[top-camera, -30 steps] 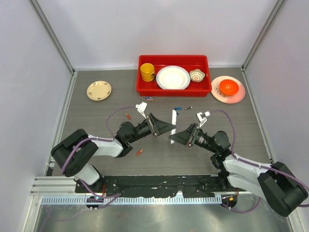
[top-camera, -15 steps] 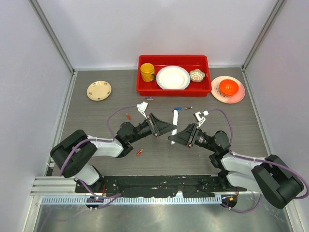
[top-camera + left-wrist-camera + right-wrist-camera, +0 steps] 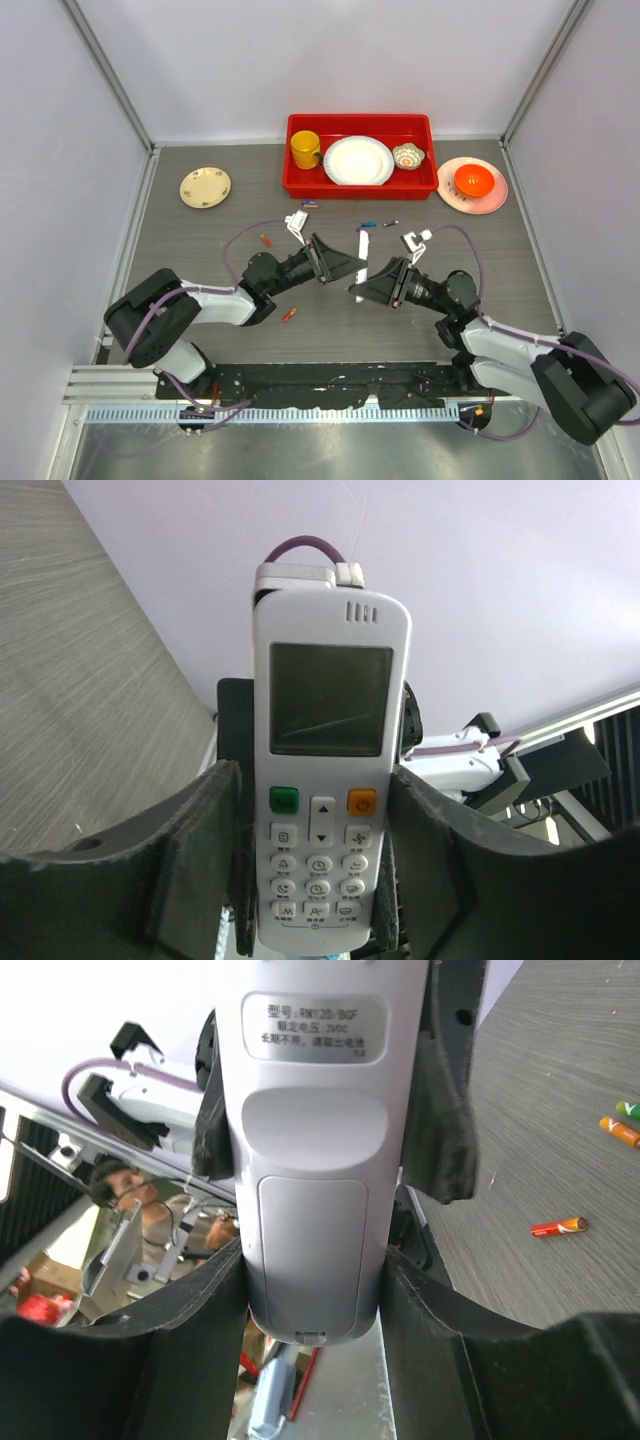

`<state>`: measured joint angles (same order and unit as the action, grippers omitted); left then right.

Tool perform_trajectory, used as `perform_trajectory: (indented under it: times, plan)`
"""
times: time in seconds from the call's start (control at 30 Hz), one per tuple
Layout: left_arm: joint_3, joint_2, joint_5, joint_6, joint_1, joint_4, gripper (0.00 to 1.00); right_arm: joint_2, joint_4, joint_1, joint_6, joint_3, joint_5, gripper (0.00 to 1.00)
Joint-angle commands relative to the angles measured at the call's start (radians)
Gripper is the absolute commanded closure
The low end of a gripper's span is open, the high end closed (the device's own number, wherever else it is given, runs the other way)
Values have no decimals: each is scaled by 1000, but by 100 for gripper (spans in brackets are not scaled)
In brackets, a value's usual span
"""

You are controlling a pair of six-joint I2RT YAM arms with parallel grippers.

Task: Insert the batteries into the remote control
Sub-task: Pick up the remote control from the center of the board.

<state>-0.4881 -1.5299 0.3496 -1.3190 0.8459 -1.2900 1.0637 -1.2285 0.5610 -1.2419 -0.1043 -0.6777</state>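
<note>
The white remote control (image 3: pixel 361 245) stands on edge above mid-table, held by my right gripper. My left gripper (image 3: pixel 354 266) faces its button side. In the left wrist view the remote control (image 3: pixel 330 680) sits between the fingers (image 3: pixel 215 820), which are opening around its sides at the button rows. My right gripper (image 3: pixel 359 289) faces its back. It (image 3: pixel 312 1255) is shut on the lower end of the remote control (image 3: pixel 312 1110), at the battery cover. Batteries lie loose on the table: red-orange (image 3: pixel 289 315), red-orange (image 3: pixel 266 240), blue (image 3: pixel 369 223), dark (image 3: pixel 391 223), blue (image 3: pixel 311 204).
A red bin (image 3: pixel 362 192) at the back holds a yellow mug (image 3: pixel 305 149), a white plate (image 3: pixel 358 160) and a small bowl (image 3: pixel 408 155). A pink plate (image 3: pixel 495 195) with an orange bowl (image 3: pixel 473 180) sits back right. A cream saucer (image 3: pixel 205 186) sits back left.
My right gripper has edged left and its jaws have narrowed onto the remote's lower end. The left gripper and the remote have stayed in place.
</note>
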Motion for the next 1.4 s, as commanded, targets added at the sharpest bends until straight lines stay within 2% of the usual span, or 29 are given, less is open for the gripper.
perform_trajectory:
  times: [0.0,0.03,0.07,0.17,0.3,0.4,0.47,0.5,0.53,0.57,0.63,0.77,0.9,1.03,1.13,1.37]
  plan:
    - [-23,7,6,-20,-30,-256,33,-179,291,5,193,-83,-60,85]
    - [-15,10,6,-23,-44,-256,31,-212,375,5,235,-101,-60,85]
    - [-10,11,5,-22,-51,-256,1,-241,534,5,272,-119,-60,85]
    - [2,16,-4,-20,-83,-256,0,-329,776,5,406,-195,-59,86]
    - [32,49,-26,-2,-125,-244,0,-346,1029,7,541,-312,-37,87]
    - [68,115,-60,48,-154,-139,0,-335,1208,8,650,-395,16,88]
    - [54,210,-110,114,-162,102,0,-317,1352,16,726,-442,121,89]
    - [-5,249,-138,226,-162,250,0,-308,1398,16,749,-490,153,89]
    - [-57,293,-200,295,-142,651,0,-298,1441,19,772,-514,232,90]
    - [-164,338,-339,449,-93,962,0,-280,1507,31,815,-556,298,90]
    - [-239,349,-455,524,-65,1093,0,-268,1573,45,852,-603,358,91]
    - [-224,373,-486,466,-65,1049,0,-245,1668,68,894,-666,508,92]
    - [-190,367,-436,429,-64,928,0,-228,1709,115,917,-709,595,93]
    - [-233,286,-382,406,-53,899,0,-220,1710,142,911,-707,610,93]
    - [-230,269,-383,396,-24,795,0,-220,1709,154,908,-701,619,93]
    - [-265,232,-373,402,21,713,0,-220,1718,162,906,-695,644,93]
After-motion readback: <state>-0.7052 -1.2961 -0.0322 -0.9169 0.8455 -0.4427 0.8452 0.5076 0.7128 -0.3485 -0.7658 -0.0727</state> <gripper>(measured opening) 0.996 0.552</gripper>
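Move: The remote control lies level between both hands, top end forward: its middle is in the left fingers, at about 0 cm every way, and some 5 cm ahead of the right fingers, which grip the battery-cover end. About 20 cm below, counted from the right hand, the purple battery lies roughly 21 cm ahead and 3 cm right, the blue battery 23 cm ahead and 5 cm right, and the red-orange battery 15 cm left and 1 cm ahead. Open the left gripper wide to release the remote and slip it off, about 8 cm forward and 6 cm left while turning counter-clockwise and tipping its fingers down, then sink and ease back right. Keep the right grip on the battery-cover end, rolling those fingers nearly 60 degrees downward as they carry the remote right, forward and slightly down. ##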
